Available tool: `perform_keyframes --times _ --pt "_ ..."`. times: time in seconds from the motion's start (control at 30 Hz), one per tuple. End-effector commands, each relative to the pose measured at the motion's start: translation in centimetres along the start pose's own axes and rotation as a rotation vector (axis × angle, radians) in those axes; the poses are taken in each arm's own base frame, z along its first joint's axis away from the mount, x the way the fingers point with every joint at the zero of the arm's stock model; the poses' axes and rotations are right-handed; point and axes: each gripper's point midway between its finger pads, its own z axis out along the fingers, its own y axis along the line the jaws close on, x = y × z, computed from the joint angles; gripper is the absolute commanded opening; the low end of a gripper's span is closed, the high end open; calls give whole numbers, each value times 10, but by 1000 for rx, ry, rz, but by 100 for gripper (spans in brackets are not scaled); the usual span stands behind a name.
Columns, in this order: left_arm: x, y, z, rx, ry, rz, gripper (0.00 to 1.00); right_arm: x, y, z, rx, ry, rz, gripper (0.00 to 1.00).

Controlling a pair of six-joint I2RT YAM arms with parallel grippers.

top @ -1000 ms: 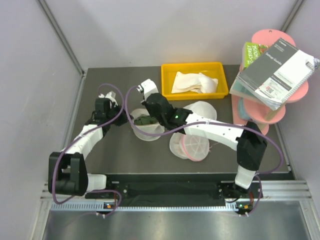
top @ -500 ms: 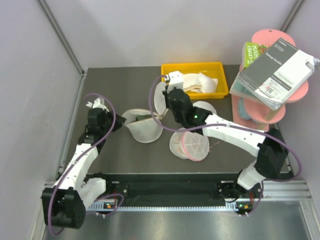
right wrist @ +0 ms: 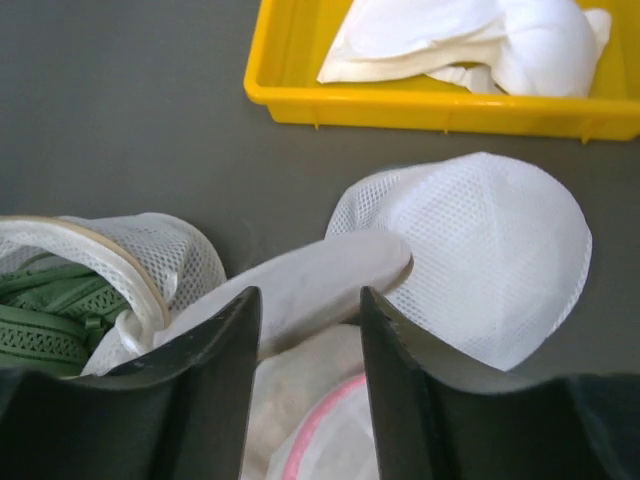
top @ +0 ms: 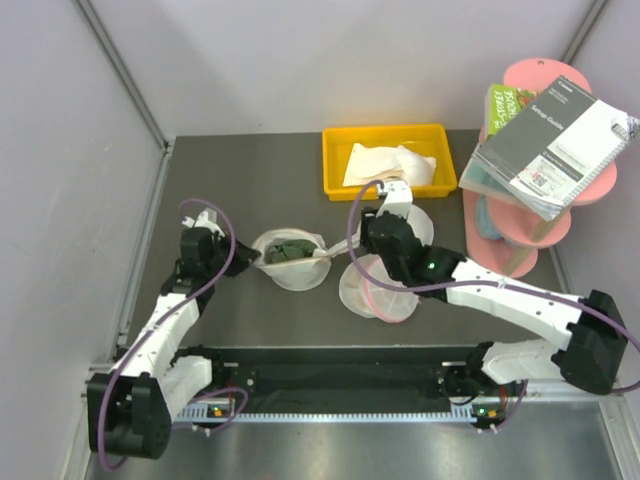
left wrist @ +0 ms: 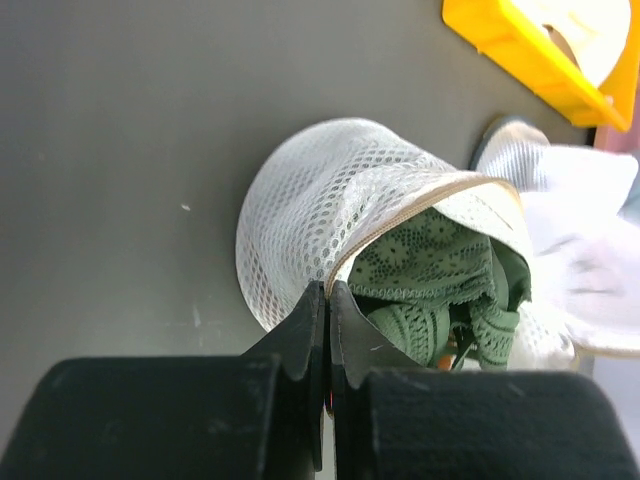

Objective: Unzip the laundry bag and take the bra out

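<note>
The laundry bag (top: 292, 268) (left wrist: 310, 200), white mesh with a beige rim, lies unzipped left of the table's middle. A green lace bra (top: 290, 249) (left wrist: 430, 280) (right wrist: 50, 310) fills its mouth. My left gripper (top: 247, 262) (left wrist: 327, 287) is shut on the bag's beige rim at its left side. The bag's lid flap (right wrist: 300, 280) hangs out to the right. My right gripper (top: 362, 240) (right wrist: 308, 295) hovers open above that flap, its fingers on either side and not touching it.
A pink-rimmed mesh bag (top: 385, 290) (right wrist: 320, 430) and a plain white mesh bag (top: 410, 222) (right wrist: 480, 260) lie right of the laundry bag. A yellow tray (top: 330, 160) (right wrist: 300, 100) with white garments stands behind. A pink shelf stand (top: 545, 225) with books fills the back right.
My right gripper, earlier shut and lifting the lid flap toward the tray, has drawn the flap right and nearer, then opened to let it go. The bag now lies open with the bra showing.
</note>
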Motion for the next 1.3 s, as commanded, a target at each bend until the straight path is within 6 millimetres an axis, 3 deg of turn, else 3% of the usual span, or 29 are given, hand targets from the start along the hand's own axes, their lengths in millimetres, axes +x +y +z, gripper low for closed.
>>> perform_keyframes --times 0.0,0.07,0.17,0.23,0.33,0.43,0.47,0.5,0.67,0.77,0.87,1.07,1.27 --pt "3 -19 -3 109 11 41 0 2 -14 -23 5 24 68 57" --pt "6 -24 -4 141 24 62 0 -5 -11 -28 -32 14 56 65" --pt "10 -31 -6 184 42 86 0 -19 17 -32 -177 0 9 74" --pt "12 -33 -7 198 52 102 0 -33 44 -37 -306 -13 -7 77" --pt "18 -31 -8 202 68 108 0 -32 84 -39 -478 15 -36 80" --pt "22 -28 -8 194 73 108 0 -21 125 -39 -612 54 -58 82" --pt "21 -27 -8 190 70 108 0 -6 138 -33 -630 86 -85 83" --pt "22 -26 -8 185 74 107 0 -4 156 -40 -675 90 -102 83" --pt "23 -23 -8 171 74 111 0 33 201 -30 -688 192 -175 85" --pt "23 -22 -9 167 74 113 0 56 205 -19 -627 257 -176 86" --pt "21 -22 -9 161 69 118 0 64 197 -9 -545 286 -162 87" --pt "20 -22 -10 156 67 126 0 70 183 2 -439 289 -156 89" --pt "19 -23 -9 159 66 130 0 76 185 16 -419 298 -140 89"
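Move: The green bra, in the open laundry bag, lies about 17 cm to the right hand's left, 3 cm back and 12 cm below. Around that hand, some 17 cm lower, are the white mesh bag 8 cm to its right and 3 cm ahead and the pink-rimmed bag 5 cm right and 9 cm back; the yellow bin stands 7 cm right and 20 cm ahead. From the left hand, already pinching the bag's rim, the bra is 7 cm right, 1 cm ahead, slightly below. Leftward in a sweep of nearly 20 cm, after a small dip to the right, the right hand leaves the bag's flap and swings over the open mouth, drawing back about 6 cm, rising a little and then sinking towards the bra; its half-open fingers spread nearly wide as it turns counter-clockwise some 30 degrees and tips down. The left hand keeps its pinch on the rim, easing back and right and turning slightly clockwise. ##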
